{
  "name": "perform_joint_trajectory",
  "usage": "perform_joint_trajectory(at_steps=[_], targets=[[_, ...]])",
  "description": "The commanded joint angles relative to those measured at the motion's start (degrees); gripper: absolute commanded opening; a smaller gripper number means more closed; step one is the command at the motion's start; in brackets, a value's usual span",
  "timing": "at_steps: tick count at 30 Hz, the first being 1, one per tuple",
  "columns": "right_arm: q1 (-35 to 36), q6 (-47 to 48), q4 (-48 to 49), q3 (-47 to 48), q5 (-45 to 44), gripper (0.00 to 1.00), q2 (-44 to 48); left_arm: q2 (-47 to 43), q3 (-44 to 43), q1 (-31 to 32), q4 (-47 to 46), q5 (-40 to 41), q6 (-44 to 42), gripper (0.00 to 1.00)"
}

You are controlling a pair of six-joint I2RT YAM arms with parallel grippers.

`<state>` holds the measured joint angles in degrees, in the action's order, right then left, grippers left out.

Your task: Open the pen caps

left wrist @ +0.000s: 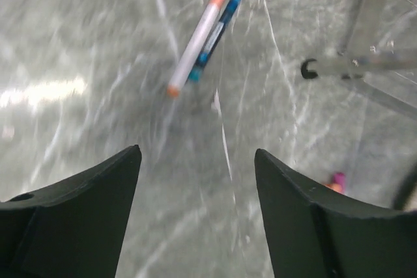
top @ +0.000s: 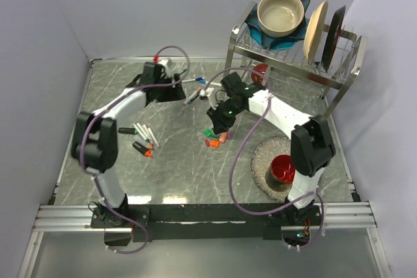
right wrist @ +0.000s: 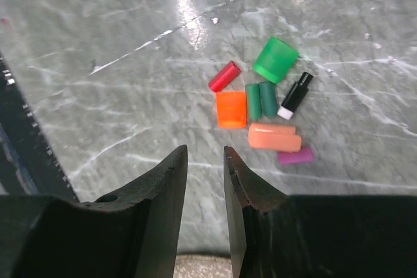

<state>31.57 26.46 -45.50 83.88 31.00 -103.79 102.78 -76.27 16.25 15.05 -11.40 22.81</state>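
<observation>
A loose pile of pen caps lies on the marble table (top: 182, 167). In the right wrist view I make out a red cap (right wrist: 224, 76), a wide green cap (right wrist: 275, 59), an orange cap (right wrist: 231, 109), two dark green caps (right wrist: 260, 99), a black cap (right wrist: 296, 91), salmon caps (right wrist: 274, 137) and a purple cap (right wrist: 294, 155). My right gripper (right wrist: 205, 151) hovers just short of the pile (top: 216, 138), its jaws a little apart with nothing between them. My left gripper (left wrist: 197, 151) stands wide open and empty above bare table. Ahead of it lie an orange-capped white marker (left wrist: 199, 37) and a blue pen (left wrist: 221, 24).
Several white marker barrels (top: 144, 136) and dark and orange-tipped pieces (top: 143, 150) lie at the left. A dish rack (top: 293, 53) with a bowl (top: 281, 12) and plates stands at the back right. A round mat (top: 260, 154) carries a red cup (top: 283, 168).
</observation>
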Motion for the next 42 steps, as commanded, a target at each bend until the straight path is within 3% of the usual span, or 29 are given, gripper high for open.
perform_joint_trajectory(at_steps=[1,5,9,16,37,42], targets=[[-2.9,4.0,-2.4,-1.3,6.5,0.37,4.4,8.5,-12.7,2.6,4.5,4.5,-9.3,0.72],[-3.8,4.6,-2.7,-1.6,7.1,0.37,4.5,18.2,-23.2,3.1,10.2,6.8,-10.6,0.53],[-3.9,5.0,-3.2,-1.3,7.3,0.37,3.6,23.7,-31.2,3.6,12.3,7.8,-11.2,0.47],[-3.9,5.4,-3.4,-1.3,7.1,0.37,3.0,29.8,-37.5,4.9,14.0,8.8,-12.0,0.38],[-3.8,6.0,-4.3,-0.9,7.3,0.37,2.5,33.8,-40.5,7.5,15.7,13.5,-13.8,0.34],[-3.9,6.0,-4.3,-0.9,7.2,0.37,2.7,33.8,-40.2,7.5,15.7,14.0,-13.8,0.28]])
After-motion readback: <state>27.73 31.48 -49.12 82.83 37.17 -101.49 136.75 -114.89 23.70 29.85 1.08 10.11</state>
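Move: The salmon-capped pen lies about 11 cm ahead of my left hand, 6 cm to its right and 10 cm below. The blue pen lies against its right side. Some 7 cm beyond the salmon-capped pen is a thin white pen, with the blue marker about 7 cm right of that. The rack foot stands about 12 cm right of the salmon-capped pen and 4 cm nearer me. From my empty right hand the salmon-capped pen is roughly 23 cm ahead, 11 cm left and 10 cm below. I sweep my left hand forward and down, about 9 cm each way and some 6 cm to the right, over the near part of the salmon-capped and blue pens, then hold there. On the way I roll it about 20 degrees, left side rising, so the fingers point more steeply down, and narrow them from wide to under a third open. My right hand shifts barely 2 cm right near the loose caps. ##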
